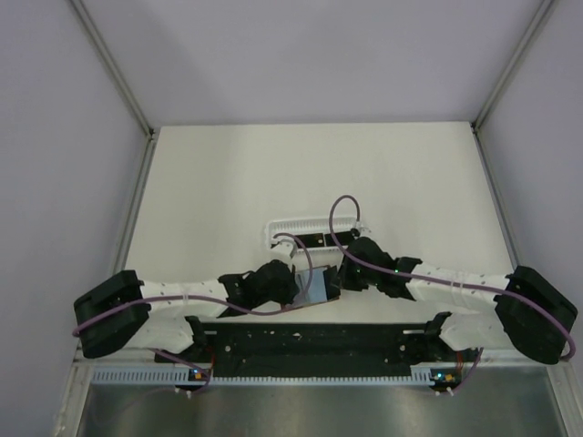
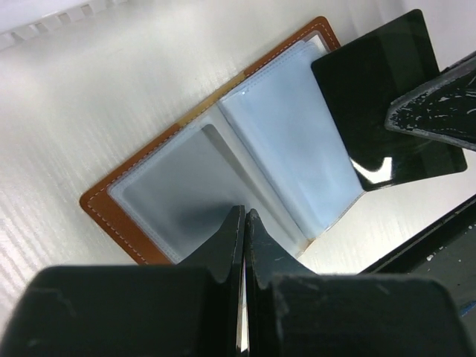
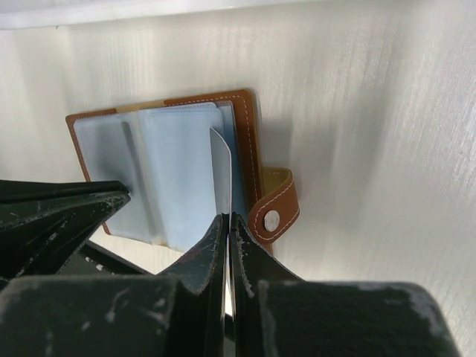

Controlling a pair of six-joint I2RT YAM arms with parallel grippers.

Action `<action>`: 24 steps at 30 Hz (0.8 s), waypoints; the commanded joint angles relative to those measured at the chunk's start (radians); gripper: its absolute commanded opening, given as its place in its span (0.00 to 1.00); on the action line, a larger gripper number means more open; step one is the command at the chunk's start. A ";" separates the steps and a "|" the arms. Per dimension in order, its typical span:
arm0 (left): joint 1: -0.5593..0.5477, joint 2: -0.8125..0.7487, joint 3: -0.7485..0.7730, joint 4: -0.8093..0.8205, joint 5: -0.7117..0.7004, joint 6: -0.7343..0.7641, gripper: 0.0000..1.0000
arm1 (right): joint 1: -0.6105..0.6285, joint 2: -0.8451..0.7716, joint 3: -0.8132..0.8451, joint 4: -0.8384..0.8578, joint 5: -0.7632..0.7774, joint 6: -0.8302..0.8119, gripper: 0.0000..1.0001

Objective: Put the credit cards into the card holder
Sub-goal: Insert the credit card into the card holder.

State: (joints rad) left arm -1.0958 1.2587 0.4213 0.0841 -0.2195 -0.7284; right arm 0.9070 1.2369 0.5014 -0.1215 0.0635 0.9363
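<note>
The brown card holder (image 2: 97,205) lies open on the white table, its bluish clear pockets facing up (image 3: 178,163) and its clasp tab (image 3: 276,209) at the right. My left gripper (image 2: 244,213) is shut, its tips resting on the left pocket page. My right gripper (image 3: 227,216) is shut on a black credit card (image 2: 372,97). The card is tilted, and its lower corner lies over the right pocket page. It appears edge-on (image 3: 220,172) in the right wrist view. From above, the holder (image 1: 316,289) sits between both grippers.
A white slotted basket (image 1: 284,225) stands just behind the holder with more black cards (image 1: 314,240) in it. The arms' black base bar (image 1: 310,346) runs along the near edge. Grey walls surround the table.
</note>
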 commanded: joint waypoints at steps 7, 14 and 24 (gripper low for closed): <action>-0.003 -0.137 0.010 -0.171 -0.089 0.043 0.00 | 0.004 -0.092 0.022 -0.162 0.073 -0.057 0.00; 0.001 -0.147 0.002 -0.173 -0.104 0.044 0.00 | 0.004 -0.177 0.068 -0.043 0.000 -0.152 0.00; 0.001 -0.117 -0.016 -0.144 -0.089 0.020 0.00 | 0.004 -0.061 0.040 0.203 -0.205 -0.140 0.00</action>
State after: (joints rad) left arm -1.0958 1.1389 0.4145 -0.0898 -0.3038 -0.7044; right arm 0.9070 1.1290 0.5316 -0.0753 -0.0494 0.8036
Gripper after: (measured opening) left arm 0.012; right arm 0.006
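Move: My right hand still holds the black card; the light-blue pocket it is meant for lies about 4 cm to its left and 2 cm ahead, some 2 cm below. The holder's clasp is roughly 2 cm right and 1 cm ahead, the white tray about 14 cm ahead and 6 cm left. From my shut left hand, the holder's left edge is some 4 cm left and 2 cm ahead; the light-blue pocket lies 5 cm right and 3 cm ahead. I ease my right hand 1.5 cm or so to the right with the card still pinched, then lift it clear to about 5 cm and swing it back left over the light-blue pocket, turning counter-clockwise. Meanwhile my left hand, fingers shut, comes off the left pocket, arcs about 3 cm left in a low hop and sinks again by the holder's left edge. ##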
